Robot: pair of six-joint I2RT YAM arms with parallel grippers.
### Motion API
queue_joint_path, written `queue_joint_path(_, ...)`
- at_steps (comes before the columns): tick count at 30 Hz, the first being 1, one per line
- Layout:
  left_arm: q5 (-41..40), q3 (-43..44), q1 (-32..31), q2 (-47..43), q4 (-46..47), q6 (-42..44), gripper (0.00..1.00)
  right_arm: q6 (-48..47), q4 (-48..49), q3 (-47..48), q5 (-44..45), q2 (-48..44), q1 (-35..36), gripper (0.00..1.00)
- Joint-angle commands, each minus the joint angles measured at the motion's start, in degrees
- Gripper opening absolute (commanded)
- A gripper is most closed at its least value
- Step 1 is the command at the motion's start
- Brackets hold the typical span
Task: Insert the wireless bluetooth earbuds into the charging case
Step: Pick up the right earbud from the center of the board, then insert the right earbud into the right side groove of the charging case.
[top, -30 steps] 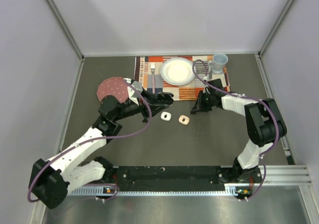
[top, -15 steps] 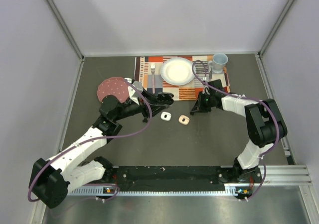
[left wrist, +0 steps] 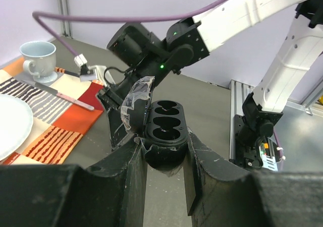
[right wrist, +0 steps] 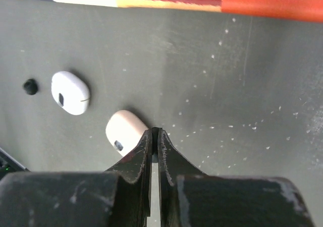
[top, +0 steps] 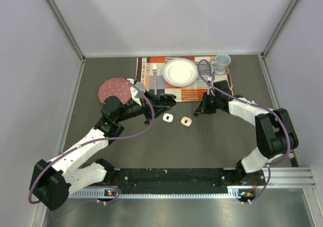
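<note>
My left gripper (top: 169,100) (left wrist: 164,146) is shut on a black charging case (left wrist: 164,121) and holds it above the table. The lid is open, and two empty sockets face up. My right gripper (top: 197,111) (right wrist: 155,132) sits low over the table, just right of a pale pink case (top: 186,121) (right wrist: 123,131). Its jaws are shut, with a small dark piece, seemingly a black earbud, pinched at the tips. Another tiny black earbud (right wrist: 30,86) lies on the table beyond a white case (top: 166,117) (right wrist: 70,92).
A striped placemat (top: 146,70) at the back carries a white plate (top: 179,71), a fork (top: 154,78), a knife (left wrist: 70,100) and a pale blue cup (top: 221,62). A round maroon pad (top: 114,90) lies at the left. Walls close in the table's sides.
My right gripper's jaws have closed, and its arm has shifted slightly. The left arm with the black case has stayed still.
</note>
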Motion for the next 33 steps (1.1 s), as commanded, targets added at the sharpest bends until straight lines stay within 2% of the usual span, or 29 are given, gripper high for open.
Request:
queue_joint_path(1,-0.9,1.2,0.0,-1.0,2.0,-0.2,0.00,-0.6,2.3,1.0,-2.2,-8.5,0.8,0.00)
queue_joint_path(7,-1.8,1.3,0.0,-1.1,1.8,0.0,0.00,-2.7,5.4,1.9,-7.6,-14.7,0.8,0.00)
queue_joint_path(16,-3.7,1.5,0.0,-2.0,0.3,0.4,0.00,-8.2,17.9,-1.9,-13.7,-29.0,0.8,0.00)
queue_joint_path(19,-2.4,2.6,0.2,-1.6,-0.7,0.1,0.00,-9.5,21.3,-2.2,-17.4,-32.3,0.8,0.00)
queue_joint_path(26,6.2,5.5,1.4,0.3,0.4,-2.7,0.00,-13.3,27.9,-1.9,-26.8,-39.3,0.8,0.00)
queue_joint_path(33,10.3,5.7,2.1,1.2,2.7,-4.5,0.00,-16.3,27.1,2.6,-38.4,-42.4,0.8,0.00)
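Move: The open black charging case that the pinched black earbud is being taken to sits about 27 cm above the right hand, roughly 12 cm to its left and 11 cm back. Just below the right fingertips on the board lie the peach case, about 4 cm left and 3 cm back, and the white case, some 12 cm left and 2 cm back. For the left hand, the charging case is in its own fingertips, about 2 cm to the right of the hand point. Keeping the small black earbud pinched in its closed fingertips, the right hand climbs fast, about 30 cm, up from the board towards the charging case, later drawing back some 9 cm and drifting slightly left. The wrist swings over 70 degrees on the way, so the fingers go from steeply down to nearly level, pointing left. The left hand keeps hold of the case, rising barely 2 cm. ##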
